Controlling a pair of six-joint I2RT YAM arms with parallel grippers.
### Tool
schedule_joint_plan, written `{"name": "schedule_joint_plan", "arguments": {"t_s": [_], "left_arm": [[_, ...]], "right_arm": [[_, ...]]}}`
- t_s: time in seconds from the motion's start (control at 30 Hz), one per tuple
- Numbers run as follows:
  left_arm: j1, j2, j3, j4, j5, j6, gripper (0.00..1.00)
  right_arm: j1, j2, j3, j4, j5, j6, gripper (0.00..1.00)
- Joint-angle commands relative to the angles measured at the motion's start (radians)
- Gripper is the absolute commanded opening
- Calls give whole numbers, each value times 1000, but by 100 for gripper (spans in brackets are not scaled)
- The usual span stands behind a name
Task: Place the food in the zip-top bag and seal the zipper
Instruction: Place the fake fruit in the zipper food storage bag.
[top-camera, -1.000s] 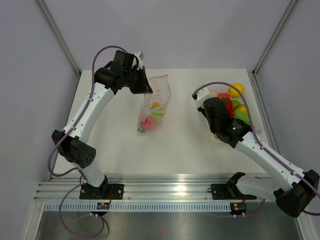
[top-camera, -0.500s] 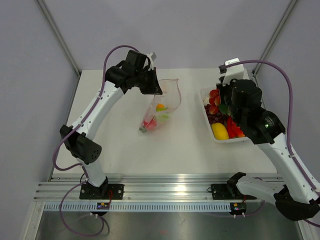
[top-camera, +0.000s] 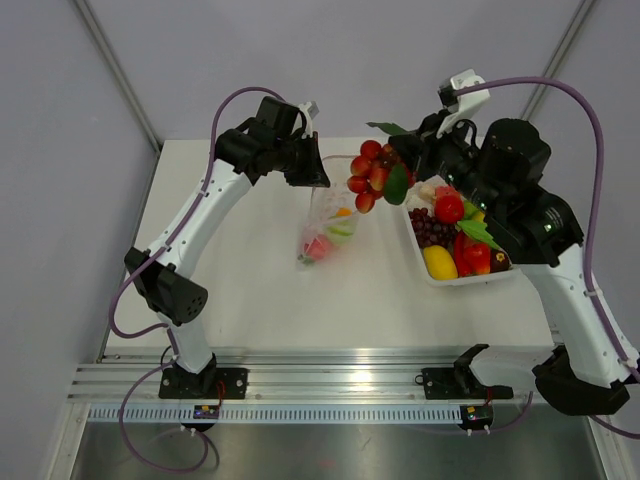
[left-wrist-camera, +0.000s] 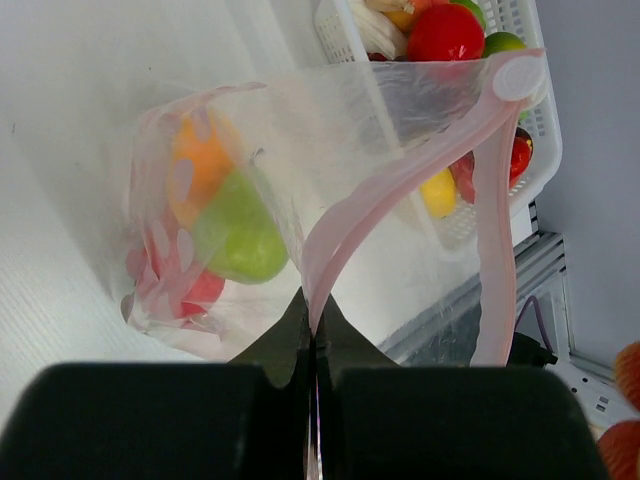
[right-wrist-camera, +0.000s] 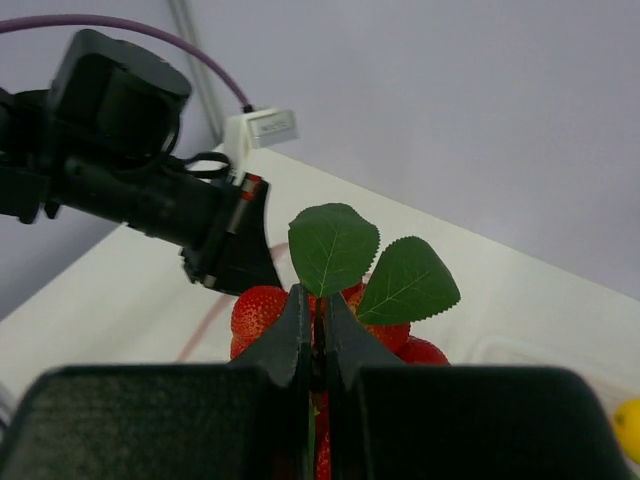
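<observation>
The zip-top bag hangs from my left gripper, which is shut on its pink zipper at the mouth. The mouth gapes in a loop in the left wrist view. Green, orange and red food lies in the bag. My right gripper is shut on the stem of a red strawberry cluster with green leaves. The cluster hangs in the air just right of the bag's mouth, close to the left gripper. My own jaws pinch the thin stem.
A white tray at the right holds more food: a yellow lemon, dark purple grapes and red pieces. In the left wrist view the tray lies behind the bag. The table's walls rise at the back and both sides.
My right arm rose out of the tray with the strawberry cluster and swung left toward the bag. My left gripper carried the bag's mouth a little to the right.
</observation>
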Motion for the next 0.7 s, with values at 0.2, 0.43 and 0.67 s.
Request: {"name": "schedule_joint_plan", "arguments": {"t_s": [0.2, 0.43, 0.67], "left_arm": [[-3, -9, 8, 30, 7, 12, 0], [-3, -28, -17, 36, 24, 16, 0], [-3, -46, -41, 48, 52, 20, 0]], "right_arm": [[37, 109, -25, 243, -222, 156, 0], [37, 112, -210, 289, -136, 183, 0], [35, 64, -393, 267, 46, 177, 0]]}}
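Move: The right hand holds the red fruit bunch high up; the open mouth of the bag is about 8 cm to its left, 7 cm farther out and some 20 cm below. The left hand pinches the rim, with the mouth's middle about 5 cm to its right, 2 cm ahead and just below. Inside the bag the green pear lies 9 cm out, 9 cm left and about 42 cm below the right hand. The fruit basket stands 18 cm to that hand's right, 8 cm out, 46 cm down. The right hand, still gripping the leafy red bunch, brings its fruit into the bag's mouth: it first swings left about 8 cm, easing forward, then sinks ever faster, some 15 cm in all, its fingers tipping down about 15 degrees. The left hand keeps its shut pinch on the rim and near the end dips a little over a centimetre. ##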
